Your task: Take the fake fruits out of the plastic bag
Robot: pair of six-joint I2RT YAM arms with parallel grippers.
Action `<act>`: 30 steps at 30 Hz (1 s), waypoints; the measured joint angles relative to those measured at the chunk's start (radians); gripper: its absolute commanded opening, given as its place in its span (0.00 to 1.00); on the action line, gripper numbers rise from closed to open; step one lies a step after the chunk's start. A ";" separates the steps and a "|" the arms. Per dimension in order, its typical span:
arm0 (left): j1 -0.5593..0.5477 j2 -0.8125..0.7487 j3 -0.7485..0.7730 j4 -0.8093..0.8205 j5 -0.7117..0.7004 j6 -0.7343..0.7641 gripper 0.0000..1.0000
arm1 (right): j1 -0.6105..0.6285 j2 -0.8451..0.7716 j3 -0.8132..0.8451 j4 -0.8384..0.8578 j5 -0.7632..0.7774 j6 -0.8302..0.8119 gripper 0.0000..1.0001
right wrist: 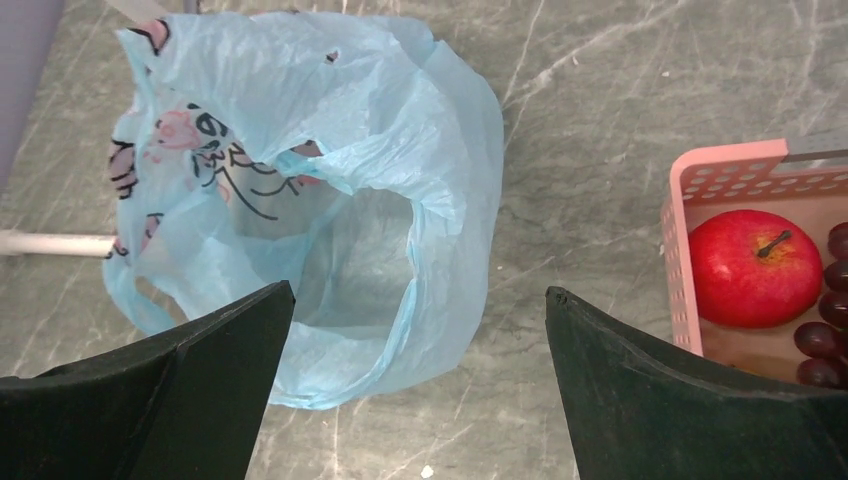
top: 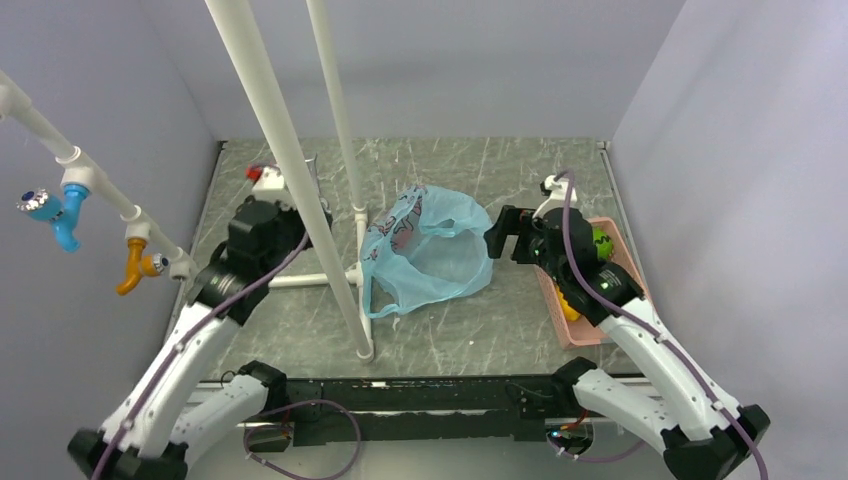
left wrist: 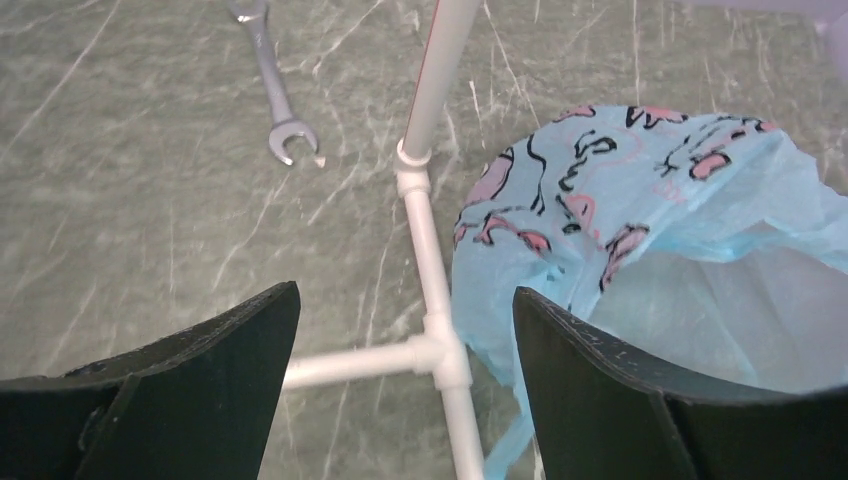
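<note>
The light blue plastic bag (top: 430,250) lies crumpled mid-table, its mouth open toward the right arm; no fruit shows in its hollow (right wrist: 360,250). The fake fruits sit in the pink tray (right wrist: 730,170): a red apple (right wrist: 755,268) and dark grapes (right wrist: 828,340), with a green piece (top: 601,243) and a yellow piece (top: 568,303) in the top view. My right gripper (top: 507,235) (right wrist: 420,300) hangs open between bag and tray, holding nothing. On the bag's left, my left gripper (top: 285,222) (left wrist: 405,300) is open above the white pipe joint, with the bag (left wrist: 650,230) at its right finger.
A white pipe frame (left wrist: 430,230) stands on the table left of the bag, its uprights (top: 300,190) crossing the top view. A metal wrench (left wrist: 280,110) lies at the back left. A small red-and-white part (top: 262,175) sits on my left gripper. The pink tray (top: 590,325) hugs the right wall.
</note>
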State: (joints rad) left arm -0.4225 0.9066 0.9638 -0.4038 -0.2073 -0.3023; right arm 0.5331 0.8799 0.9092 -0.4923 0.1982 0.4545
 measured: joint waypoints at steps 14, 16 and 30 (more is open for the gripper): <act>0.023 -0.686 0.016 -0.247 0.170 -0.129 0.86 | 0.000 -0.248 0.150 -0.167 0.048 -0.072 1.00; 0.023 -0.718 0.065 -0.276 0.190 -0.130 0.87 | 0.000 -0.289 0.174 -0.179 0.066 -0.082 1.00; 0.023 -0.795 0.145 -0.366 0.193 -0.193 0.87 | 0.000 -0.455 0.281 -0.231 0.169 -0.097 1.00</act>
State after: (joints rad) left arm -0.4000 0.1120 1.1091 -0.7696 -0.0143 -0.4957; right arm 0.5331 0.4252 1.1900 -0.7235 0.3676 0.3580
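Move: Neither hand holds or aims at anything. The emptied plastic bag lies about 5 cm ahead of the left hand and 18 cm to its right, some 22 cm lower; the pipe joint is almost straight below that hand, about 3 cm to its right. From the right hand the bag is roughly 9 cm ahead, 13 cm left and 20 cm down, the apple 6 cm ahead and 16 cm right, and the fruit basket's middle about level and 25 cm right. Back and up, both empty hands draw away from the bag together. The left pulls back some 22 cm while rising 13 cm and drifting a little left, its left side rolling down; the right climbs about 17 cm, going back and right by 10 cm each. Both tip their fingers upward by roughly 25 degrees and keep them open, easing to a stop. ##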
